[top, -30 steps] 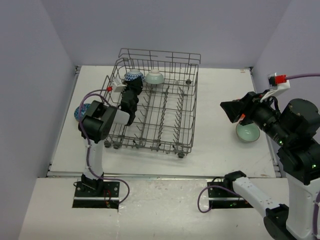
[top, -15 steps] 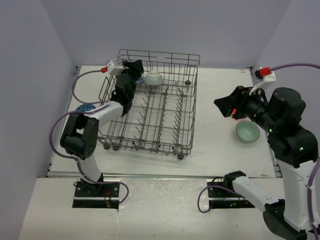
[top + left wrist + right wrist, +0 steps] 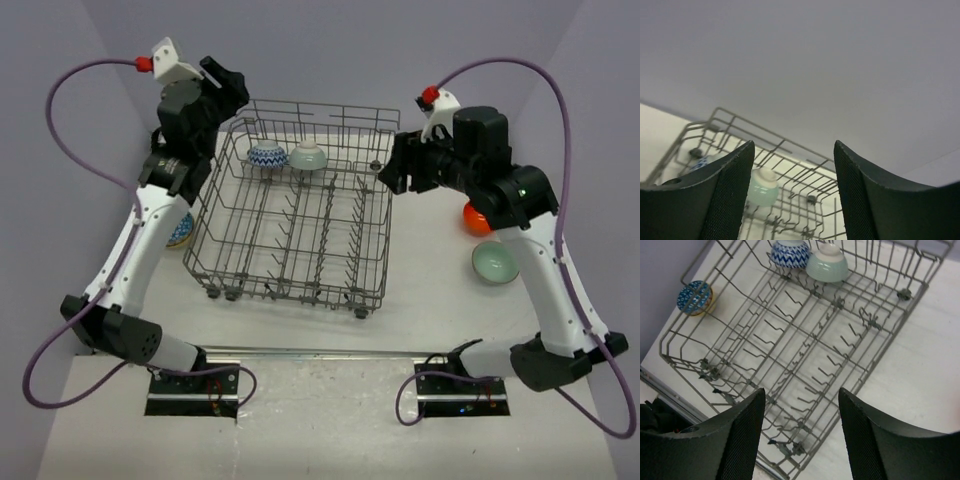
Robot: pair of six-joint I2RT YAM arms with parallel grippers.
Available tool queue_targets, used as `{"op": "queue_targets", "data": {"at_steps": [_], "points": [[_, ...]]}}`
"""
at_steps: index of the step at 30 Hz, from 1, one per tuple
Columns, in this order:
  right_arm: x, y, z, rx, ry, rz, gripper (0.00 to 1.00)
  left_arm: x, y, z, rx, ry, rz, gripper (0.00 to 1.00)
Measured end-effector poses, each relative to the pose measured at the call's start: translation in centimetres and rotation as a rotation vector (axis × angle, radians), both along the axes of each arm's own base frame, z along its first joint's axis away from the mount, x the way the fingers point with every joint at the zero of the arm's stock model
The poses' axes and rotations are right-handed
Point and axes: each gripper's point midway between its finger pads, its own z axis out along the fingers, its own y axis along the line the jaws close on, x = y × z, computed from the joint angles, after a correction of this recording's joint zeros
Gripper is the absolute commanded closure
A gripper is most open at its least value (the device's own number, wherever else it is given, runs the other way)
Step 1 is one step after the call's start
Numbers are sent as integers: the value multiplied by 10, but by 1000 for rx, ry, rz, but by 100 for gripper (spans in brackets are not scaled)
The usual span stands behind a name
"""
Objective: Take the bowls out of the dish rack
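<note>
The grey wire dish rack (image 3: pixel 300 225) stands mid-table. At its back left two bowls lie side by side, a blue-and-white zigzag bowl (image 3: pixel 267 156) (image 3: pixel 790 252) and an upturned pale mint bowl (image 3: pixel 308 156) (image 3: pixel 827 264) (image 3: pixel 761 186). My left gripper (image 3: pixel 227 82) (image 3: pixel 794 145) hangs high over the rack's back-left corner, open and empty. My right gripper (image 3: pixel 391 172) (image 3: pixel 801 390) hovers over the rack's right rim, open and empty, looking down into the rack.
Three bowls sit on the table outside the rack. A blue patterned bowl (image 3: pixel 181 233) (image 3: pixel 694 297) is left of it, partly behind my left arm. An orange-red bowl (image 3: pixel 477 218) and a mint bowl (image 3: pixel 495 264) are to the right. Grey walls enclose the table.
My left arm has lifted out of the rack's back-left corner, risen high and opened; the zigzag bowl stays in the rack. My right arm has swung left to the rack's right rim.
</note>
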Motion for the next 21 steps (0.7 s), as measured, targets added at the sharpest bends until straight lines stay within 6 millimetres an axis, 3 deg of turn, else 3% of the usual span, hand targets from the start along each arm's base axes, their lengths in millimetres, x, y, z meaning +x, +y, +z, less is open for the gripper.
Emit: {"op": "queue_targets", "data": {"at_steps": [4, 8, 12, 15, 16, 17, 20, 21], "points": [[27, 31, 27, -37, -82, 56, 38, -29, 57, -7, 45, 118, 70, 40], [44, 50, 43, -48, -123, 76, 38, -39, 109, -34, 91, 267, 146, 45], [50, 68, 48, -59, -118, 82, 43, -46, 137, -83, 109, 449, 185, 100], [42, 86, 35, -85, -79, 105, 57, -59, 144, -130, 118, 599, 195, 100], [38, 93, 29, -97, -65, 117, 71, -62, 147, -142, 116, 638, 198, 100], [35, 100, 24, -113, -56, 127, 76, -65, 150, -152, 113, 675, 203, 100], [34, 121, 16, -160, -63, 156, 74, -69, 161, -162, 99, 716, 231, 100], [36, 125, 12, -175, -66, 161, 65, -69, 164, -162, 95, 716, 239, 100]]}}
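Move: The green bowl stands upturned at the back of the rack, about 29 cm ahead of the right hand, 16 cm to its left and 29 cm lower. The blue-white bowl sits some 11 cm to the left of the green one, level with it. That blue-white bowl is about 11 cm ahead of the left hand, 2 cm to its right and 37 cm below; the stacked blue bowls on the table lie roughly 9 cm back from that hand, 21 cm left and 40 cm down. The empty right hand swings in high over the rack towards the green bowl, first forward, left and up, then on leftward and slightly down, about 12 cm left in all, with its fingers narrowing from over half open to a quarter. At the same time the empty left hand clears the rack's back left corner, sweeping left and then dropping, some 16 cm each way and about 7 cm back, towards the stacked blue bowls, while its wrist tips down by about 40 degrees and its fingers shut on nothing. ##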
